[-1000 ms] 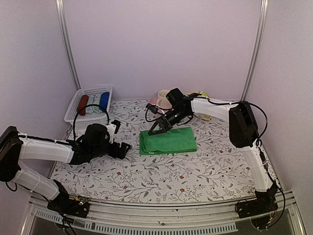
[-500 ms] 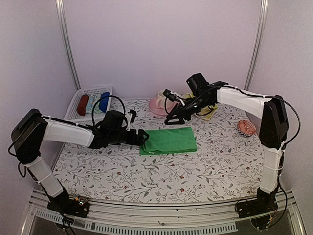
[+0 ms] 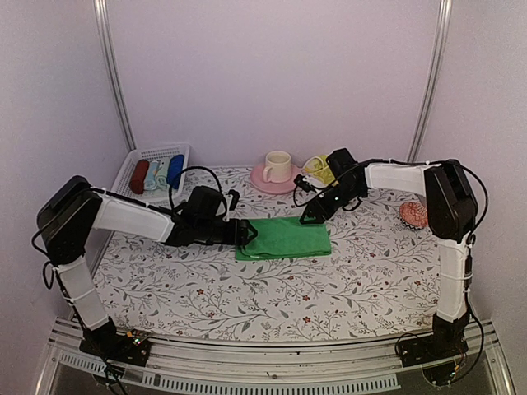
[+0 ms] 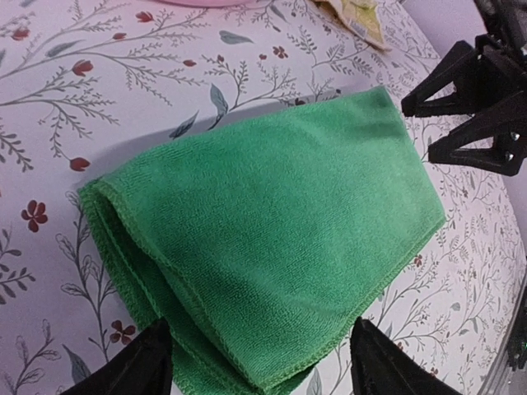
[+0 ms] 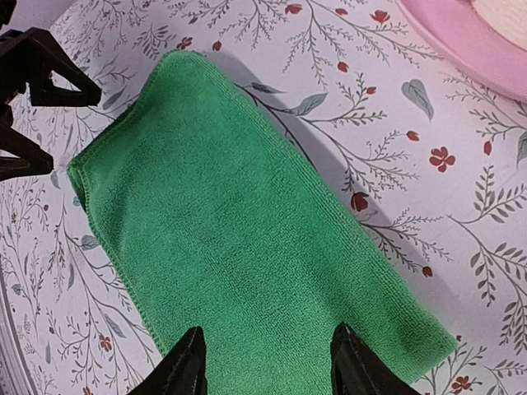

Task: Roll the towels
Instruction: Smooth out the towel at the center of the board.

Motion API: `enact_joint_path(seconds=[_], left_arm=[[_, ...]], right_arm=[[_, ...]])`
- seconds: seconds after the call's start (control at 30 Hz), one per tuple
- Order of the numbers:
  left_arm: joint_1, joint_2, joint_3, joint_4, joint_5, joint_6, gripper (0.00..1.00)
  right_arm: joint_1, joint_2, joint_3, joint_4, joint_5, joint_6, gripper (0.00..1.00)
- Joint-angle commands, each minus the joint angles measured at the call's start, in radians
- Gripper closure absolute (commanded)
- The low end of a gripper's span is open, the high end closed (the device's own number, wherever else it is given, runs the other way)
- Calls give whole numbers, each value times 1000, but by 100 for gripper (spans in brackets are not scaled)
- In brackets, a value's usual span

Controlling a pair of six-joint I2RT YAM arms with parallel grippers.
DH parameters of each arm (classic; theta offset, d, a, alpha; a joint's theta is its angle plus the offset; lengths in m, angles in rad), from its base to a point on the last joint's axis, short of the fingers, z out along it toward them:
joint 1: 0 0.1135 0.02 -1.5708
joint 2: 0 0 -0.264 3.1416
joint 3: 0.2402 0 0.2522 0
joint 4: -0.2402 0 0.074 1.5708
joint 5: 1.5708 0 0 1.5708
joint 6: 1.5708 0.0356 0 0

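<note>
The bright green towel [image 3: 284, 239] lies folded flat in the middle of the table. My left gripper [image 3: 245, 233] is at its left end, jaws open and spread either side of the folded corner [image 4: 262, 366]. My right gripper [image 3: 311, 216] hangs over the towel's far right edge, also open, with green cloth [image 5: 247, 239] under the gap between its fingertips [image 5: 270, 362]. The pale yellow towel [image 3: 319, 167] lies crumpled at the back, partly hidden behind the right arm; a corner of it [image 4: 358, 12] shows in the left wrist view.
A pink saucer [image 3: 257, 176] with a cream cup [image 3: 277, 161] stands behind the green towel. A white basket [image 3: 138, 156] holding red, pale blue and deep blue rolls sits at the back left. A small reddish object [image 3: 414, 214] lies at the right.
My left arm has reached right, from left of the towel to its left end. My right gripper lifted back towards the cup, then came down at the towel's far right edge.
</note>
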Motion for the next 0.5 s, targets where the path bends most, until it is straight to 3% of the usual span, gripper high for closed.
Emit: enact_joint_path(seconds=[0.0,0.47], left_arm=[[-17,46,37,-30,15,-9,28],[-20,80,43,-85,11,-16,47]], right_arm=[[8,30,18,23,27,17,49],[8,52,31,23,74,21,50]])
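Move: The green towel lies between and under the hands: its middle is about 8 cm to the left hand's right, 2 cm ahead and 4 cm below, and about 5 cm to the right hand's left, 4 cm back and 4 cm below. From the right hand the pink plate with the mug stands some 20 cm ahead and 6 cm left, the yellow towel about 22 cm ahead and 7 cm right. Both hands settle down towards the green towel, each by roughly 2.5 cm and nearly straight, the left over its left end, the right over its far part, right of the middle. The left tips down slightly and narrows its wide fingers to about half open; the right stays half open. Whether fingertips meet cloth can't be seen. ##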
